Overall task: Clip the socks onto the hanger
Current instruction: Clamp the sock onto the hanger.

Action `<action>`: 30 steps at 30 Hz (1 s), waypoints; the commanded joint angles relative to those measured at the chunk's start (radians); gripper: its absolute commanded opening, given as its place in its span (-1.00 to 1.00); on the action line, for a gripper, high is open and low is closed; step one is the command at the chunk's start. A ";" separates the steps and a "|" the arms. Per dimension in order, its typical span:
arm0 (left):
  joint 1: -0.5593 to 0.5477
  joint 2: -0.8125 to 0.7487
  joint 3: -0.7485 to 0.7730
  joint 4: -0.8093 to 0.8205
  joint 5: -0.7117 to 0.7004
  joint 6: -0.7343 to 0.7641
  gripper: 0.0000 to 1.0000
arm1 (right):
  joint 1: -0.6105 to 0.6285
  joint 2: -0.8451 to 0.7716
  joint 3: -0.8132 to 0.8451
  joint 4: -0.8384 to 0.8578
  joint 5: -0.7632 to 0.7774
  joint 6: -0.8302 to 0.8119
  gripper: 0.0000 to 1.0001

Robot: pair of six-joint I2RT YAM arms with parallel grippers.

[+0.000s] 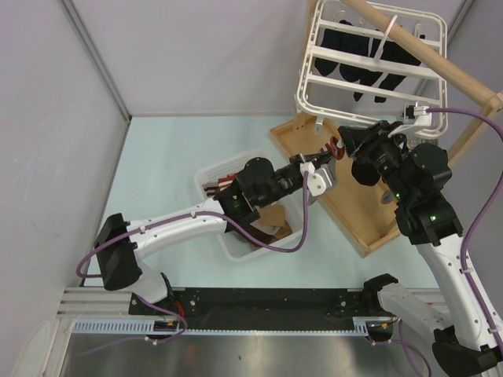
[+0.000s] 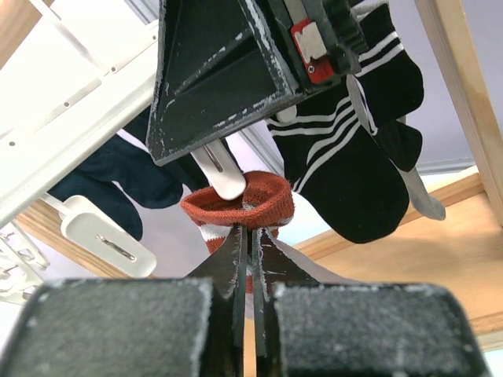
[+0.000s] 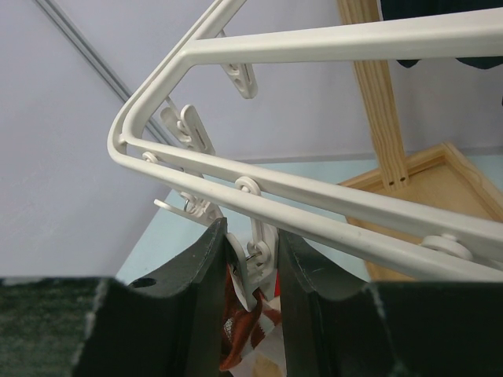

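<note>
My left gripper [image 2: 253, 232] is shut on a sock [image 2: 244, 200] with a maroon-and-white striped cuff and holds it up under the white hanger [image 1: 369, 75]. My right gripper [image 3: 253, 251] is shut on one dangling clip [image 3: 259, 263] at the hanger's near corner, a finger pressing on each side of it. The sock's cuff [image 3: 244, 330] sits right at that clip's lower tips. In the left wrist view one white leg of the clip [image 2: 220, 169] reaches onto the cuff's rim. Black socks with white stripes [image 2: 346, 173] and dark ones [image 1: 377, 59] hang from the hanger.
A white slotted basket [image 1: 236, 204] holding brown socks [image 1: 271, 220] stands below the left arm. The hanger hangs from a wooden pole [image 1: 424, 51] whose wooden base tray [image 1: 354, 204] lies under both grippers. More clips [image 2: 106, 236] dangle nearby.
</note>
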 commanded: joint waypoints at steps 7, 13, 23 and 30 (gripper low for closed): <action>-0.009 0.010 0.064 0.043 0.029 0.003 -0.99 | 0.020 0.000 0.009 -0.029 -0.024 -0.016 -1.00; -0.013 0.018 0.082 0.046 0.031 0.006 -0.99 | 0.022 0.011 0.009 -0.035 -0.018 -0.018 -1.00; -0.013 0.018 0.072 0.049 0.034 -0.017 -0.63 | 0.025 -0.002 0.009 -0.052 0.025 -0.021 -0.21; -0.013 0.000 0.027 0.106 0.011 -0.046 0.09 | 0.025 -0.014 0.007 -0.066 0.088 -0.018 0.19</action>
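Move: Held at the shut left fingertips is the striped sock cuff; the hanger clip it is going into lies about 2 cm ahead, 2 cm to the right and 1 cm above that hand. The same clip sits between the right fingers, roughly 1 cm ahead and 1 cm above the right hand point. From the left hand, the empty corner clip is some 6 cm ahead, 4 cm left and 3 cm higher; the hanging black sock is about 9 cm right, 2 cm back and 5 cm lower. Upward and slightly to the right, the left hand eases the pinched cuff about 1 cm farther into the clip while the right keeps squeezing the clip open. Then both let go almost together: the left fingers open to release the cuff, and the right fingers spread off the clip as that hand sinks just over 1 cm. ##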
